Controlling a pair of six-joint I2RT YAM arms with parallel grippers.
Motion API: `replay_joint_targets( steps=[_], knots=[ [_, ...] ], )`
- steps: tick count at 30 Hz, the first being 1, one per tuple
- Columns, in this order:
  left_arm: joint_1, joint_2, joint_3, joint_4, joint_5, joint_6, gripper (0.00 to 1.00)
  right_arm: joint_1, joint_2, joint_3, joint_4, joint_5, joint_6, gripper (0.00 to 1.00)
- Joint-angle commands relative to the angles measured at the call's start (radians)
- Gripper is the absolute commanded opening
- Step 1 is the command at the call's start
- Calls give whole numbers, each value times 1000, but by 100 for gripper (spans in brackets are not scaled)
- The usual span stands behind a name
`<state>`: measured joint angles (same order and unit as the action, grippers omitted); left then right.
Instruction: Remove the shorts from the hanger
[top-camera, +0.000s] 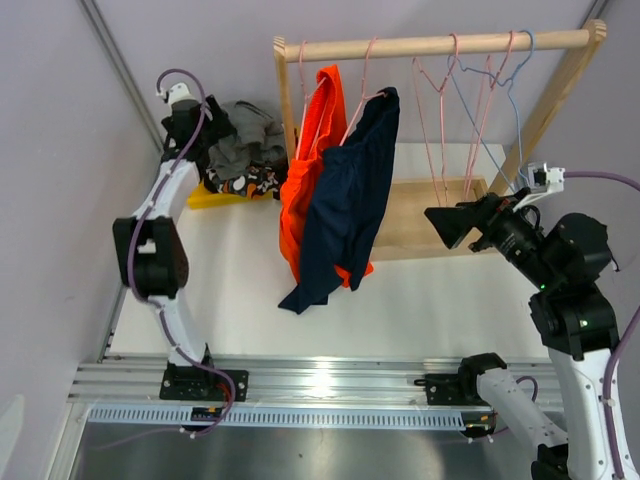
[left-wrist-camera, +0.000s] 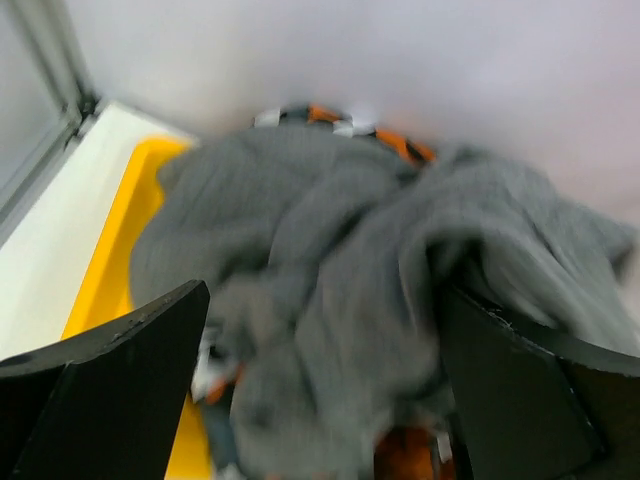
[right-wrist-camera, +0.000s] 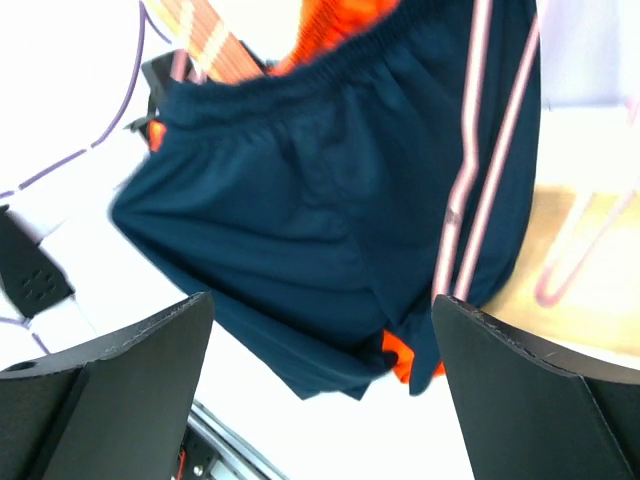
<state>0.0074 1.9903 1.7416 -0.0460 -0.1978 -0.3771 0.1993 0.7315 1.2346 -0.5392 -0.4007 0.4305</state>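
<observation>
Bright orange shorts (top-camera: 312, 150) and navy blue shorts (top-camera: 350, 195) hang on pink hangers from the wooden rail (top-camera: 440, 45). Grey shorts (top-camera: 243, 145) lie on the pile in the yellow bin (top-camera: 205, 197) at the back left, over the patterned orange, black and white shorts (top-camera: 255, 183); black shorts are not clearly visible. My left gripper (top-camera: 190, 125) is open just above the grey shorts (left-wrist-camera: 330, 270). My right gripper (top-camera: 450, 225) is open and empty, right of the navy shorts (right-wrist-camera: 320, 200), facing them.
Several empty pink and blue hangers (top-camera: 480, 90) hang at the rail's right end. The rack's wooden base (top-camera: 425, 215) lies behind my right gripper. Grey walls close in at the left and back.
</observation>
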Motion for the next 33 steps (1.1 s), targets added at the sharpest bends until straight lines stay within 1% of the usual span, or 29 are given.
replay_joint_targets(
  steps=[1, 2, 3, 4, 5, 6, 7, 8, 9, 10, 11, 12, 14, 15, 18, 19, 20, 21, 22, 23, 24, 25, 27, 30, 33],
  knots=[
    [-11, -310, -152, 84, 47, -19, 99, 5, 2, 110, -4, -19, -29, 99],
    [-11, -411, -178, 86, 60, -17, 99, 5, 9, 132, -1, -29, -26, 99],
    [-11, -459, -201, 80, 87, -7, 99, 5, 16, 170, 11, -41, -19, 99],
    [-11, -505, -276, 65, 93, -3, 99, 5, 20, 187, 22, -53, -15, 99],
    [-11, -595, -306, 57, 104, -3, 99, 5, 35, 203, 36, -79, 6, 99],
    [-11, -645, -335, 54, 112, 4, 99, 6, 45, 216, 77, -98, 22, 99],
    [-11, -694, -444, 52, 119, 4, 99, 6, 54, 235, 108, -118, 39, 99],
    [-11, -797, -483, 54, 123, 3, 99, 8, 80, 242, 169, -154, 72, 99],
    [-11, -850, -560, 54, 121, -2, 99, 6, 100, 249, 200, -167, 89, 99],
    [-11, -902, -630, 52, 127, -8, 99, 6, 118, 267, 229, -173, 105, 99],
    [-11, -951, -663, 19, 144, -9, 99, 12, 143, 284, 251, -176, 117, 99],
    [-11, -1043, -715, -1, 152, -8, 99, 18, 195, 302, 278, -175, 129, 99],
    [-15, -1128, -775, -55, 175, -11, 99, 41, 252, 374, 295, -153, 126, 99],
    [-17, -1203, -810, -130, 178, -14, 99, 81, 310, 402, 288, -107, 101, 99],
    [-21, -1312, -882, -259, 190, -11, 99, 165, 399, 529, 228, 14, 33, 99],
    [-21, -1372, -911, -282, 190, -11, 99, 216, 461, 561, 211, 113, -1, 99],
    [-23, -1396, -921, -332, 220, 3, 99, 238, 495, 627, 178, 155, -16, 99],
    [-21, -1416, -938, -356, 228, 12, 99, 262, 528, 656, 162, 236, -33, 99],
    [-21, -1442, -947, -374, 232, 24, 99, 300, 587, 684, 150, 272, -65, 98],
    [-21, -1453, -950, -424, 230, 36, 100, 320, 614, 704, 137, 302, -79, 98],
    [-21, -1461, -952, -443, 218, 56, 99, 339, 637, 735, 136, 368, -91, 97],
    [-21, -1469, -959, -459, 213, 66, 99, 366, 675, 747, 133, 397, -110, 97],
    [-21, -1495, -982, -474, 209, 81, 99, 382, 706, 766, 128, 485, -119, 97],
    [-21, -1535, -1011, -453, 224, 69, 99, 396, 730, 752, 139, 549, -122, 96],
    [-21, -1541, -1022, -430, 241, 63, 99, 397, 740, 714, 165, 572, -113, 96]
  ],
)
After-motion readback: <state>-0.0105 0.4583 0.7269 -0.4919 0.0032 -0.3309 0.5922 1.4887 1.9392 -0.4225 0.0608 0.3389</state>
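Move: The right hand's aim, the navy shorts' pink hanger, has its neck about 20 cm ahead, 14 cm to the left and 12 cm above. From that hand, the navy shorts' middle is 18 ahead, 15 left and 3 below; the orange shorts are 19 ahead, 21 left and about level in height; the nearest empty hanger is 20 ahead, 1 right and 8 above. From the left hand, the navy shorts lie roughly 20 cm back, 35 right and 12 above, the grey shorts 3 ahead, 5 right and 8 below. The right hand rises about 15 cm with open fingers tipping upward, drawing back slightly at first, then sweeps some 18 cm forward and also left towards the navy shorts' hanger, sinking about 6 cm as the fingers level partly again and stay open, with no clear contact. Meanwhile the left hand, already open, backs quickly some 37 cm away from the grey shorts in the yellow bin, arcing up nearly 20 cm over the table and back down to about its starting height, and ends short of the hanging shorts with its fingers turned slightly clockwise. ##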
